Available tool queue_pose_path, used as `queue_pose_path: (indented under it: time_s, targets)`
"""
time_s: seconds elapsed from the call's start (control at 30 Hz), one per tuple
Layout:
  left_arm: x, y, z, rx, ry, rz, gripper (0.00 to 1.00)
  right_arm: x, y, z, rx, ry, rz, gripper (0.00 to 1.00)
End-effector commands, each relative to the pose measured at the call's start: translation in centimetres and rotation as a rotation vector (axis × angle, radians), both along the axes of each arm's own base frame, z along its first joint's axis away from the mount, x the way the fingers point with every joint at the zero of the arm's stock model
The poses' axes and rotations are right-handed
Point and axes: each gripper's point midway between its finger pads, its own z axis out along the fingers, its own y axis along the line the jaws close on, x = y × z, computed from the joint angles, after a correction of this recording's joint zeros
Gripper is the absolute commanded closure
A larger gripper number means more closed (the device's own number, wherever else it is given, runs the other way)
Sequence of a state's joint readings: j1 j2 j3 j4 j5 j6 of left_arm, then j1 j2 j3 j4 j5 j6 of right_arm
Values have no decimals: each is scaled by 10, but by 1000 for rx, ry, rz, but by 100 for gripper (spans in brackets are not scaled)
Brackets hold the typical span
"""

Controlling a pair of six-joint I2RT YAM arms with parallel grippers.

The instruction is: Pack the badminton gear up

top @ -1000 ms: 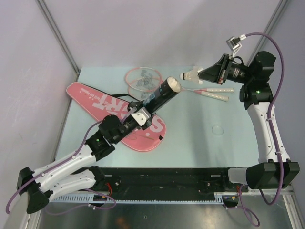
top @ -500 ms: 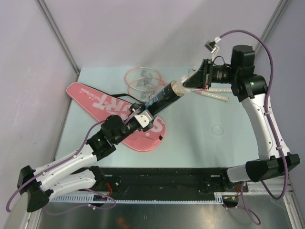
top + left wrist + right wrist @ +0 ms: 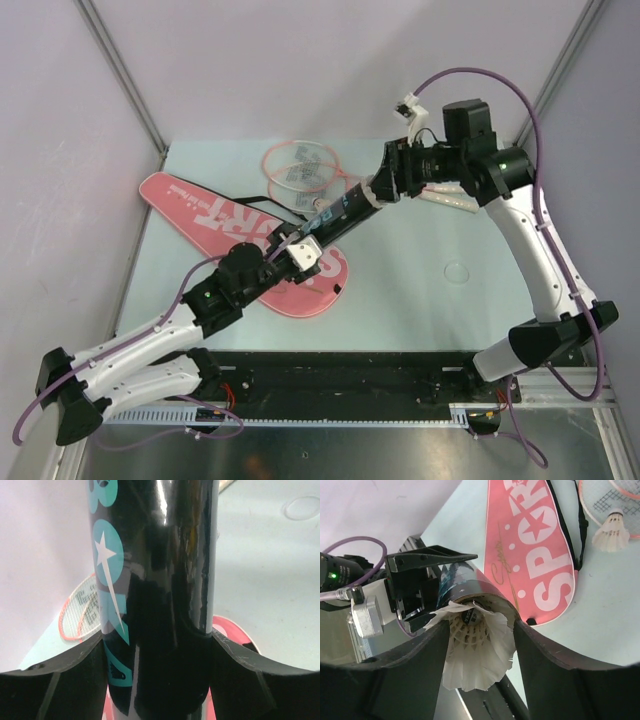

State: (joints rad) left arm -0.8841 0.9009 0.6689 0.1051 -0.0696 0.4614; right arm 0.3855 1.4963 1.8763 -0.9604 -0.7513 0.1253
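My left gripper is shut on the lower end of the dark tube, which slants up and to the right above the pink bag. In the left wrist view the tube fills the space between both fingers. My right gripper is at the tube's open mouth. Its jaws stand apart around a white shuttlecock whose cork end sits in that mouth. The feathers brush one finger and stand clear of the other. Two pink rackets lie at the back, with another shuttlecock on their heads.
The racket handles lie behind and to the right of my right gripper. The bag's black strap trails along its edge. A faint round mark shows on the table at the right. Walls close in at the back and left.
My right arm swung left and carried the shuttlecock to the tube's mouth, where its jaws spread apart. The left arm tilted the tube a little lower.
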Motion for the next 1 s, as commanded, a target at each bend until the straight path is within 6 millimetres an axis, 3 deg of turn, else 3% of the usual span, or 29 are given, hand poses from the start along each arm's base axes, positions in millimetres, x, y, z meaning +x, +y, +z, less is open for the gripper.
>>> queue_pose_path:
  time_s: [0.0,0.07,0.13,0.27,0.4,0.53,0.67,0.73,0.83,0.97]
  targets:
    - [-14,-12,71,-178,-155,-89,89,-1,10,-25,-37,15,-12,32]
    - [-11,-9,73,-183,-157,-63,90,3,-2,-6,46,-19,-45,28]
    - [-11,-8,74,-188,-159,-58,90,6,-19,2,59,-38,-82,21]
    - [-11,-10,73,-188,-155,-66,90,-7,-23,14,94,-49,-31,15]
    - [-12,-10,75,-192,-157,-69,90,-14,-5,0,92,-8,20,13]
    - [-12,-10,73,-192,-152,-71,90,-18,32,-23,83,27,72,13]
    - [-13,-10,73,-186,-159,-71,90,-7,38,-36,40,38,30,13]
    - [-12,-10,72,-184,-157,-65,90,4,25,-25,65,13,-12,12]
    - [-3,-3,76,-199,-147,6,92,10,0,12,151,-62,-76,6]
    - [30,33,77,-214,-147,302,95,2,-26,53,259,-155,-151,1]
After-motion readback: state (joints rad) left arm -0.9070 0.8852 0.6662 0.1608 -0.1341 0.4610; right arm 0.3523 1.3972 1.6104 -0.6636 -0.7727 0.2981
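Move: The shuttlecock half inside the tube mouth sits right at the right hand's fingertips, about 2 cm left, 1 cm below and level fore and aft. From that hand the loose shuttlecock lies some 20 cm ahead and 19 cm left, the pink bag's middle about 8 cm ahead and 38 cm left, both roughly 35 cm below. From the left hand, gripping the tube, the shuttlecock in the mouth is about 18 cm right, 6 cm ahead and 12 cm up. The right fingers, already partly open around the shuttlecock's skirt, spread to nearly full width and come clear, easing right, forward and down 2–3 cm. They then swing about 5 cm left and some 3 cm back across the tube mouth, and draw off again forward and right, rising slightly. The left hand keeps its grip on the tube, dipping a centimetre before lifting to end about 2 cm higher. ##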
